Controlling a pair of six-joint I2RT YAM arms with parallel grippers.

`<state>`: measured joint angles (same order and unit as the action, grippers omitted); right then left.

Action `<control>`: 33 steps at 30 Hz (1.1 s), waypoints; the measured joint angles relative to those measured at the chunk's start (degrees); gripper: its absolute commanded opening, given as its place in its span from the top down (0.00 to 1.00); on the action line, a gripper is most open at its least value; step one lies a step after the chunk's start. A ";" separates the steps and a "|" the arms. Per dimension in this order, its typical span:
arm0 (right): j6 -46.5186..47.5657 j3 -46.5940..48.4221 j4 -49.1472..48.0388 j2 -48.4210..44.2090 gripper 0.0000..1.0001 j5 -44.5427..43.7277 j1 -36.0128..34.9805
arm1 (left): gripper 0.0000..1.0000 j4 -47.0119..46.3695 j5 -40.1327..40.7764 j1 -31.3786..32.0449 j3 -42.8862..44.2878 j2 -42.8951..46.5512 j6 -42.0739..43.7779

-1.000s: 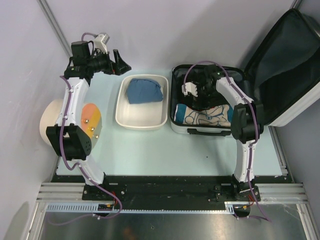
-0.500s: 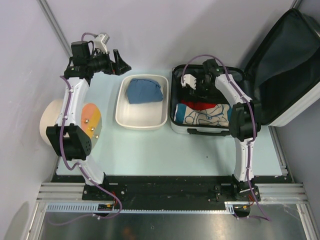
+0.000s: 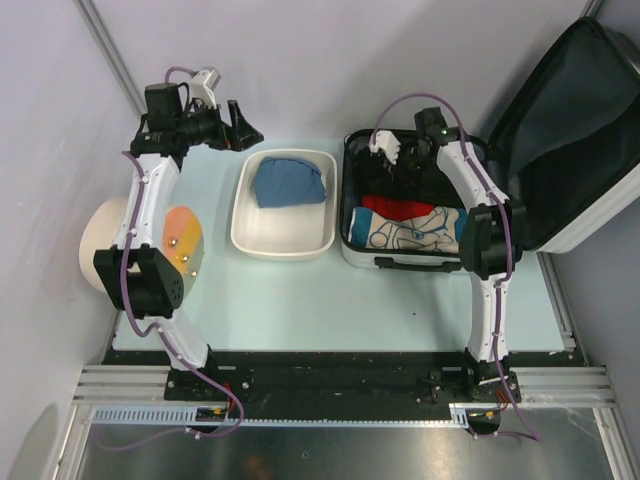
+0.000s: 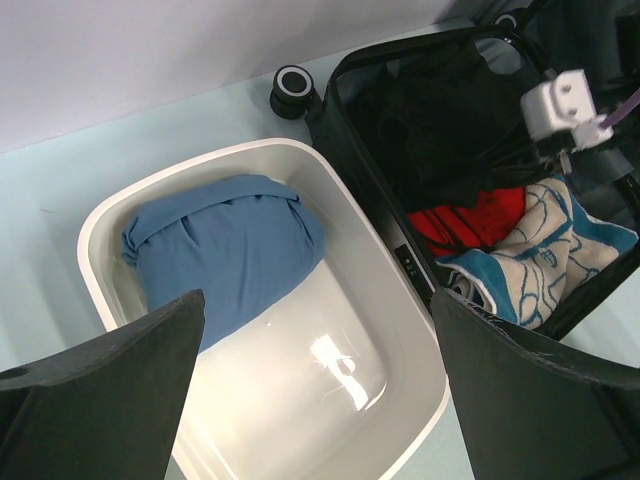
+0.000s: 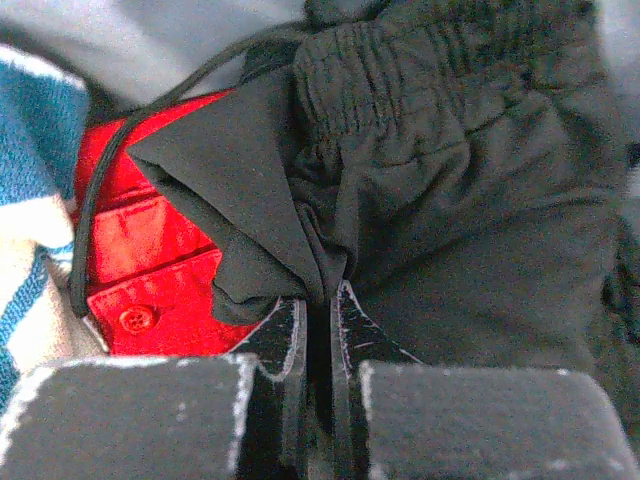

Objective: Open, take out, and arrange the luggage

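Observation:
The luggage (image 3: 395,262) lies open at the table's right, its dark-lined lid (image 3: 570,130) leaning back. Inside are a black garment (image 3: 408,185), a red garment (image 3: 395,207) and a blue-and-white patterned cloth (image 3: 415,235). My right gripper (image 3: 403,165) reaches into the back of the case. In the right wrist view it (image 5: 318,300) is shut on a fold of the black garment (image 5: 440,170), beside the red garment (image 5: 150,270). My left gripper (image 3: 245,128) hangs open, high at the back left; in its wrist view it (image 4: 318,310) looks down over the tub and the luggage (image 4: 345,150).
A cream tub (image 3: 245,235) stands left of the case and holds a folded blue cloth (image 3: 288,183). A cream cylinder with an orange end (image 3: 105,235) lies at the far left. Grey walls close in at the back and sides.
My right gripper has moved from the middle of the case toward its back and has gone from open to shut on the black garment. The left arm has barely moved.

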<state>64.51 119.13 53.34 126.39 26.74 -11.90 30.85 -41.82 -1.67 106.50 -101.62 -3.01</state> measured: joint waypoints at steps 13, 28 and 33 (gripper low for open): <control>-14.73 5.07 -10.21 0.46 1.00 4.70 2.40 | 0.00 0.02 -0.39 0.00 0.74 -1.18 0.00; -5.75 -11.61 -20.46 -3.30 0.37 -5.81 -3.87 | 0.00 -0.04 -0.42 0.00 0.17 -1.14 0.00; -6.58 -5.64 -16.94 -0.98 0.17 -3.69 -3.32 | 0.00 0.00 -0.42 0.00 -0.76 -1.14 0.00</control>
<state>57.93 113.49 36.40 125.40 23.05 -15.22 30.85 -42.24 -1.67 105.73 -102.76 -3.01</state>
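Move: The right hand already pinches the near edge of the black shorts, whose middle lies some 3 cm ahead, 3 cm left and slightly below. From this hand, the red cloth is about 6 cm back and level sideways, and the striped towel 11 cm back and 2 cm right, both a little lower. From the left hand, the shorts lie roughly 26 cm right, 5 cm ahead and 22 cm down. Right hand swings the black shorts about 5 cm up and forward, lowers them leftward and opens, letting go. ##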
